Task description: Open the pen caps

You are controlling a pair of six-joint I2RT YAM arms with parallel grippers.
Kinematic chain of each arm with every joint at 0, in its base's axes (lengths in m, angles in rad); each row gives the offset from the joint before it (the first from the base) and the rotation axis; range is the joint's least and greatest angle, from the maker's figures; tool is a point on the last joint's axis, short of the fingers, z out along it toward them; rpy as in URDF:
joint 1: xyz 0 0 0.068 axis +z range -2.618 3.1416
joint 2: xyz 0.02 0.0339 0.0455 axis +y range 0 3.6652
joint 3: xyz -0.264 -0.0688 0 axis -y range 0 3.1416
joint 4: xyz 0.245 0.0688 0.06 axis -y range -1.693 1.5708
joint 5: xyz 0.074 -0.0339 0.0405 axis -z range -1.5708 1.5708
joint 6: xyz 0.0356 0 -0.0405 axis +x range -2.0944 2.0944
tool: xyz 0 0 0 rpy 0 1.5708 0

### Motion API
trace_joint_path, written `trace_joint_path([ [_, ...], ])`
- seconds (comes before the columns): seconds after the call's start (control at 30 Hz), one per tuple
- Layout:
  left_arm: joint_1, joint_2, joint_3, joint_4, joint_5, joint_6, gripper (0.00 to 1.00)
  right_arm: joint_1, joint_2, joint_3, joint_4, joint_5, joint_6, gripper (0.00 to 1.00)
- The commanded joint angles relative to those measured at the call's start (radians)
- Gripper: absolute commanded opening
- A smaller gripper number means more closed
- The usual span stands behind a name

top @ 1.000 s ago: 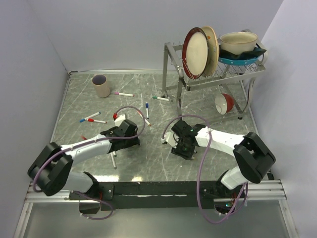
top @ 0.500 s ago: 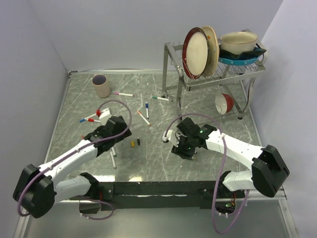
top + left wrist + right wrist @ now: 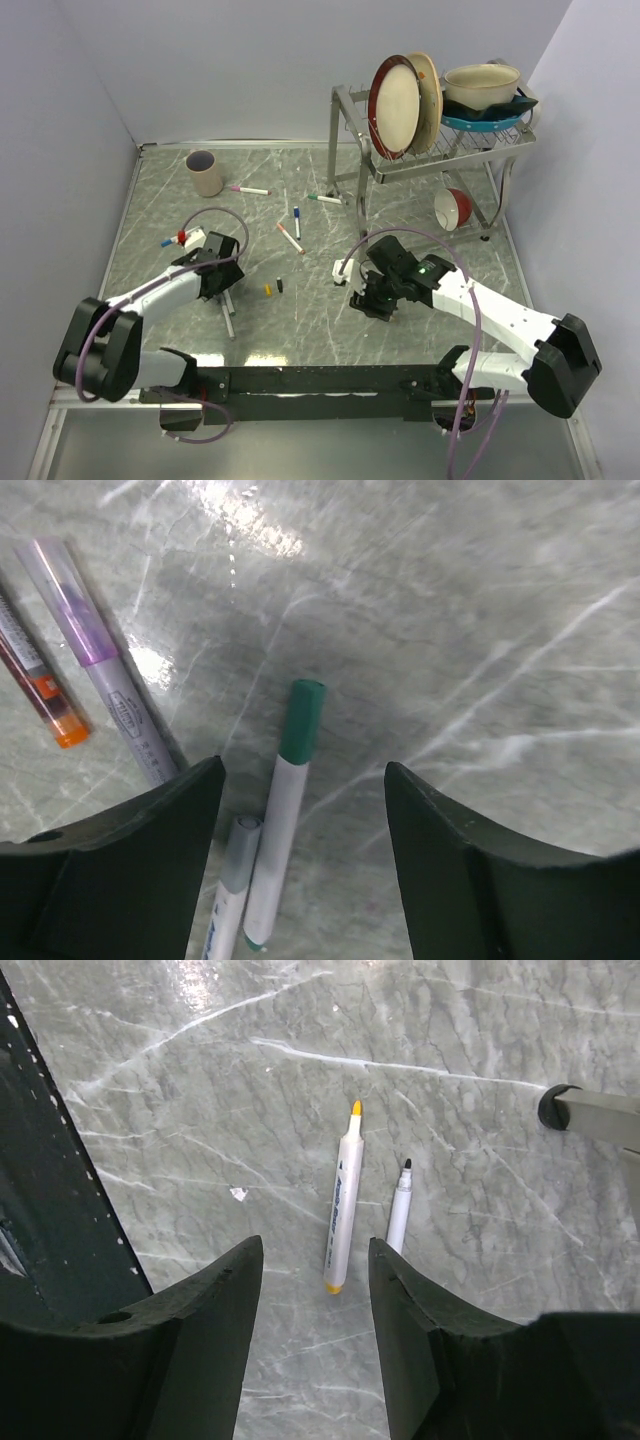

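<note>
My left gripper (image 3: 305, 780) (image 3: 218, 276) hovers open over a white pen wearing a green cap (image 3: 300, 720); nothing is between its fingers. A grey-capped pen (image 3: 236, 852) lies beside it. To the left lie a purple-capped pen (image 3: 88, 640) and an orange-marked pen (image 3: 45, 685). My right gripper (image 3: 315, 1250) (image 3: 383, 298) is open and empty above two uncapped pens, one with a yellow tip (image 3: 342, 1210) and one with a black tip (image 3: 398, 1218). A loose yellow cap (image 3: 267, 289) and a loose black cap (image 3: 280, 286) lie on the table between the arms.
More capped pens lie scattered farther back: pink (image 3: 248, 189), green (image 3: 325, 199), blue (image 3: 297, 222), red (image 3: 290, 238). A beige cup (image 3: 205, 172) stands at the back left. A metal dish rack (image 3: 440, 150) with plates and bowls stands at the back right, its foot (image 3: 590, 1110) near my right gripper.
My left gripper has swung left and away from the centre, uncovering the yellow and black caps on the table. My right gripper has risen slightly.
</note>
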Motion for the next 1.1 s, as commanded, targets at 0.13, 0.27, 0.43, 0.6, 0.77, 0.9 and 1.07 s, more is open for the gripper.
trace_joint_path([
  [0.13,0.020,0.070,0.054,0.010,0.041,0.026,0.63,-0.006,-0.049,0.012,-0.003,-0.025,-0.018,0.55],
  [0.27,0.027,0.093,0.054,0.025,0.061,0.040,0.54,-0.006,-0.050,0.012,-0.003,-0.027,-0.018,0.55],
  [0.43,0.027,0.107,0.049,0.047,0.087,0.057,0.36,-0.006,-0.055,0.013,-0.006,-0.032,-0.021,0.55],
  [0.6,0.027,0.079,0.040,0.081,0.118,0.072,0.08,-0.004,-0.075,0.013,-0.009,-0.062,-0.027,0.55],
  [0.77,0.027,0.038,0.036,0.097,0.148,0.074,0.01,-0.004,-0.080,0.016,-0.014,-0.076,-0.032,0.55],
  [0.9,0.027,-0.065,0.004,0.133,0.191,0.059,0.01,-0.006,-0.083,0.029,-0.026,-0.148,-0.043,0.55],
  [1.07,0.027,-0.261,-0.062,0.215,0.298,0.034,0.01,0.000,-0.093,0.042,0.003,-0.209,-0.050,0.55],
])
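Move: The green-capped pen already lies between the left hand's open fingers, green end pointing forward, its middle about 2 cm back, 1 cm right and 1 cm below. The grey-ended pen is some 8 cm back and 1 cm right; the purple pen 6 cm left and 1 cm back; the loose yellow cap 11 cm right, level with the hand. From the right hand the green-capped pen lies roughly 36 cm left, 7 cm ahead and 8 cm below. The green-capped pen gets pinched where cap meets barrel: the left hand creeps about 1 cm forward and 1 cm down, closing its fingers all the way onto it. It then lifts the pen roughly 4 cm, swinging 3 cm right, fingertips tipping slightly up and forward. The open right hand eases some 3 cm back, up and left. ##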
